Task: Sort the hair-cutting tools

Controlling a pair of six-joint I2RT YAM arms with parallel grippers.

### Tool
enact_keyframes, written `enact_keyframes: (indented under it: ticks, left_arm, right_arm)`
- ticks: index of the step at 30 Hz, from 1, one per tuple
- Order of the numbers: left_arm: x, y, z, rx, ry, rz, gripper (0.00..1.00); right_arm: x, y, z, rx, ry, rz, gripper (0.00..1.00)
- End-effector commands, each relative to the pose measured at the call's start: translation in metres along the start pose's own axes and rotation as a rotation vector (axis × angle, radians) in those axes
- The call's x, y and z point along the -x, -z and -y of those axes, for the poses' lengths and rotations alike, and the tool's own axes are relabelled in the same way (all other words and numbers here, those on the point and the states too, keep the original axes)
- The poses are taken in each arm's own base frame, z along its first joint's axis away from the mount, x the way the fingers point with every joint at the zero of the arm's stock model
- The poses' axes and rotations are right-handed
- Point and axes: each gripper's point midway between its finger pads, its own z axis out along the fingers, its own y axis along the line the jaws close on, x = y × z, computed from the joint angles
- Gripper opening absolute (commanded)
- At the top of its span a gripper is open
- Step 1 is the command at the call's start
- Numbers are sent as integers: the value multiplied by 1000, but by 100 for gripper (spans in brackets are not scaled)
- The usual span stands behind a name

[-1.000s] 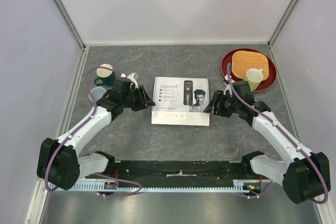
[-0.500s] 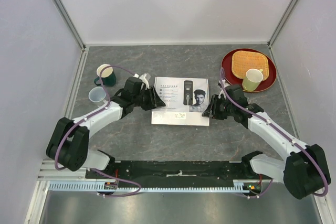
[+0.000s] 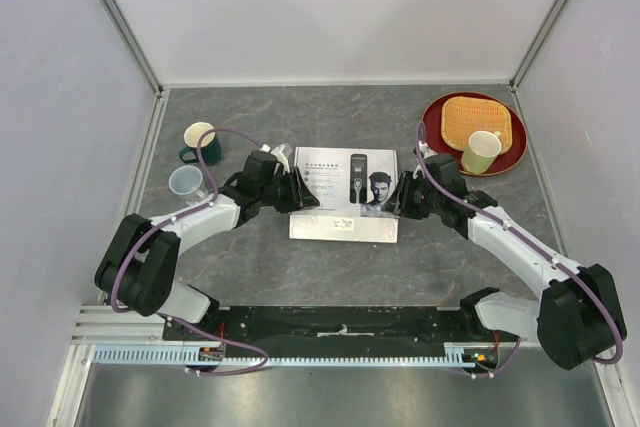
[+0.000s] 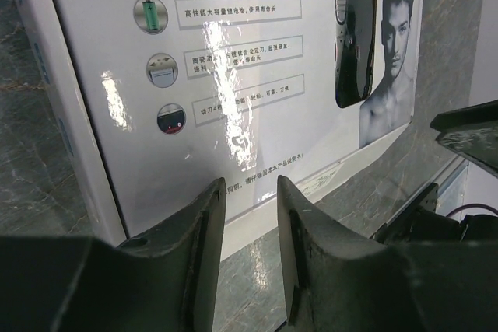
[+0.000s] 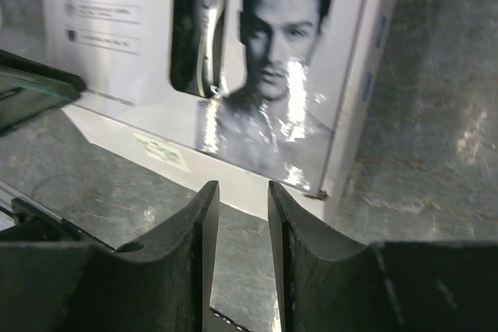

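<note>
The hair-cutting tools are hidden; none lies loose on the table. A shut white box (image 3: 344,193), printed with a clipper and a man's portrait, lies flat at the table's middle. My left gripper (image 3: 300,190) is at the box's left edge, and in the left wrist view its jaws (image 4: 250,184) are open and empty, over the box lid's (image 4: 194,75) near edge. My right gripper (image 3: 398,197) is at the box's right edge, open with nothing between the fingers (image 5: 242,186), just short of the box's corner (image 5: 327,188). I cannot tell whether either touches the box.
A dark green cup (image 3: 200,142) and a clear cup (image 3: 186,183) stand at the left, close behind the left arm. At the back right a red plate (image 3: 436,115) carries a woven mat (image 3: 478,119) and a pale green cup (image 3: 482,151).
Both arms have swung inward, so that their grippers now reach the box's left and right edges. The right jaws have narrowed. The box has not shifted.
</note>
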Motion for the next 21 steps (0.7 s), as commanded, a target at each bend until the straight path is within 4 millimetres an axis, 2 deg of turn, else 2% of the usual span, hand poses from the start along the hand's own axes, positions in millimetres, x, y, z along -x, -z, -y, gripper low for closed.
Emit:
enact_keyframes:
  ticks: [1,6,13,14,16,18,20,21]
  left_arm:
    - [-1,-3,-9,57,-3,-6,40]
    - [22,-1,2,60,-38,38,40]
    - [65,-6,26,36,-103,119,40]
    - [68,-12,22,53,-105,125,40]
    - [82,-17,28,38,-124,159,40]
    - [90,-26,29,29,-135,177,40]
    - [110,-30,39,3,-160,235,40]
    - [111,-40,35,9,-161,229,40]
  right_arm:
    - [32,3,-28,68,45,97,40]
    - [17,-18,-12,7,44,59,39]
    - [0,-40,21,-125,61,23,38]
    - [0,-40,20,-127,66,20,38]
    - [2,-38,14,-108,79,22,38]
    - [9,-30,1,-66,97,49,38]
    - [11,-23,-12,-12,125,58,38]
    - [13,-17,-19,20,138,73,38]
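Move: The closed box lies between the hands: its middle is some 7 cm to the right and 4 cm ahead of the left hand, about 3 cm below; the clear cup stands roughly 27 cm to the left of that hand and 5 cm farther out. From the right hand, the box's middle is about 5 cm ahead, 11 cm left and 5 cm lower, while the cream cup is some 18 cm right and 12 cm ahead. Forward over the left half of the lid goes the left hand after a brief wait, about 7 cm, rising some 3 cm off the surface and drifting slightly right. The right hand bobs up a little, then sinks nearly 4 cm while easing forward and left, its fingertips coming down onto the box's front edge near the right corner. Both grippers keep their partly open setting. ##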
